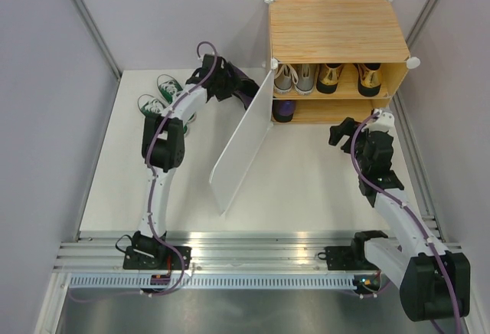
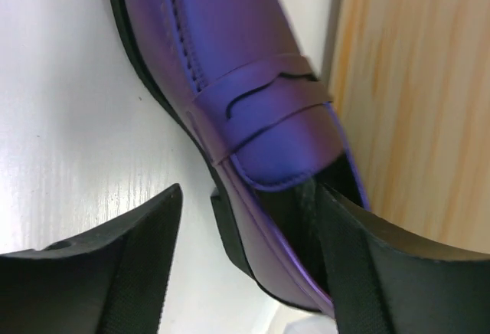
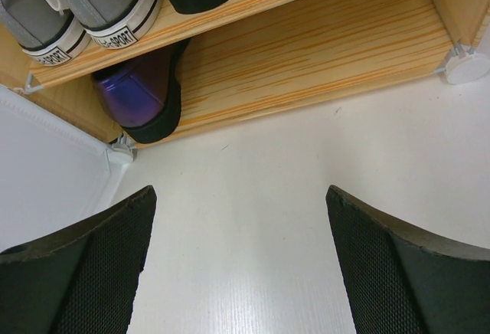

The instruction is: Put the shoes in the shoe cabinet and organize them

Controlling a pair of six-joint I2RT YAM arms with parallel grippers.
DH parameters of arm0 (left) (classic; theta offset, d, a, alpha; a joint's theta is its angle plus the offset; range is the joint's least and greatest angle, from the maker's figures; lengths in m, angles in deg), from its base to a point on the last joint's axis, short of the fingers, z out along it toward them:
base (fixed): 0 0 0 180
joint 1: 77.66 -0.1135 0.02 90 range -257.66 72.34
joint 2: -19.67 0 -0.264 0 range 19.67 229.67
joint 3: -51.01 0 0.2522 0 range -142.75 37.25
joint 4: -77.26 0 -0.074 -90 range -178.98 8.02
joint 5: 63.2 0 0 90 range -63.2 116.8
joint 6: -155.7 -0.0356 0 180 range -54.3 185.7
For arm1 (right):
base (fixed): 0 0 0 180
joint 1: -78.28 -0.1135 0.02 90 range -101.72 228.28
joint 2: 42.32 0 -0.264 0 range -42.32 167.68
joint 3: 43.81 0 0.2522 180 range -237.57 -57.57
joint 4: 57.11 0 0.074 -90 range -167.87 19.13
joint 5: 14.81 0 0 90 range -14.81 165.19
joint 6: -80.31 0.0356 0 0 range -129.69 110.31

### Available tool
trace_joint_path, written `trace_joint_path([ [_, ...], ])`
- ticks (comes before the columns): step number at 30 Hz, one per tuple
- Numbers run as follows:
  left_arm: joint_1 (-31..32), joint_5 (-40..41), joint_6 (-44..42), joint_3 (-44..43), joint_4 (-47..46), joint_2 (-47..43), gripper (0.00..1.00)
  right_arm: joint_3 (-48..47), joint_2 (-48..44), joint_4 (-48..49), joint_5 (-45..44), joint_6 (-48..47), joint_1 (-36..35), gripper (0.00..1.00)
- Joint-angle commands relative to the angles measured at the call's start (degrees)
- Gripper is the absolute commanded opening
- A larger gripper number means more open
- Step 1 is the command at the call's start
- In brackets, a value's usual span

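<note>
A glossy purple dress shoe (image 2: 253,81) lies on the white table beside the shoe cabinet's wooden side (image 2: 421,119). My left gripper (image 2: 249,190) straddles its side wall. One finger (image 2: 360,257) is inside the shoe's opening. The other finger (image 2: 130,257) stands off the sole with a gap, so the gripper is open. In the top view the left gripper (image 1: 246,89) is to the left of the white door (image 1: 241,139). My right gripper (image 3: 240,192) hangs open and empty over the table in front of the shoe cabinet (image 1: 337,24).
Grey sneakers (image 1: 295,77) and gold shoes (image 1: 348,77) stand on the upper shelf. One purple shoe (image 3: 142,93) sits at the lower shelf's left end. Green sneakers (image 1: 161,96) lie at the table's far left. The door swings out towards the near edge.
</note>
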Motion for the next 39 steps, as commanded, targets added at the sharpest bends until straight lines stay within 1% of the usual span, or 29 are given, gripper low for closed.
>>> trace_joint_path([
  [1,0.78,0.32,3.85,-2.73,-1.36,2.80,0.72,-2.30,1.02,1.19,2.01,-0.97,0.16,0.95],
  [5,0.96,0.24,4.21,-4.84,-1.62,6.66,0.67,-1.77,2.08,2.07,2.81,-0.62,0.16,0.95],
  [9,0.87,-0.65,2.90,-4.58,-1.44,7.20,0.51,-1.50,2.17,2.33,4.74,-0.53,0.16,0.95],
  [12,0.87,-0.12,1.93,-2.48,-1.27,6.06,0.33,-1.06,2.08,2.95,5.09,-0.10,0.08,0.94],
  [13,0.87,-0.03,1.66,-1.86,-1.36,5.01,0.25,-0.80,2.08,3.12,5.27,-0.01,0.08,0.95],
  [15,0.87,0.32,0.88,-0.10,-1.36,4.04,0.16,-0.63,1.99,3.39,5.97,0.35,0.08,0.95],
  [16,0.78,0.49,0.61,0.51,-1.27,2.99,0.03,-0.45,1.73,3.30,6.15,0.52,0.16,0.94],
  [17,0.78,0.58,0.17,1.74,-1.01,2.37,0.02,-0.36,1.55,3.30,6.50,0.52,0.08,0.95],
  [22,0.17,2.07,-0.80,7.97,-0.65,-3.42,0.02,0.08,-0.12,3.30,7.46,0.87,0.16,0.94],
  [23,0.08,2.60,-1.06,10.68,-0.74,-6.39,0.02,0.08,-0.64,3.30,7.99,1.22,0.08,0.94],
  [28,-0.71,5.59,-3.43,18.61,-0.30,-15.90,0.02,-0.19,-2.48,2.34,10.72,2.01,0.08,0.94],
  [29,-0.80,6.12,-3.70,21.67,-0.22,-19.48,0.02,-0.01,-2.93,1.99,10.89,2.28,0.16,0.94],
  [35,-0.97,7.70,-4.67,33.71,0.22,-29.96,0.02,0.34,-6.44,0.05,11.77,2.63,0.16,0.93],
  [36,-0.97,9.44,-4.67,34.96,0.40,-31.20,0.02,0.26,-6.88,-0.38,11.95,3.07,0.08,0.93],
  [37,-0.89,9.72,-4.58,36.19,0.49,-33.91,0.02,0.34,-7.67,-0.48,12.30,3.33,0.08,0.93],
  [39,-0.97,10.16,-4.49,39.53,0.67,-36.56,0.02,0.52,-8.55,-1.09,13.09,3.77,0.08,0.93],
])
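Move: The last loose purple shoe lies right under the left hand's open fingers, its middle about 2 cm ahead, 3 cm to the right and 6 cm below. The pair of green shoes is some 19 cm to the left and 6 cm back; the cabinet's left wall is roughly 12 cm to the right and 2 cm ahead. From the right hand that purple shoe is about 33 cm left, 25 cm ahead and 13 cm below. Left hand sinks, pinches the shoe's left wall, draws it back about 14 cm, leftward; right drifts left, rising. ##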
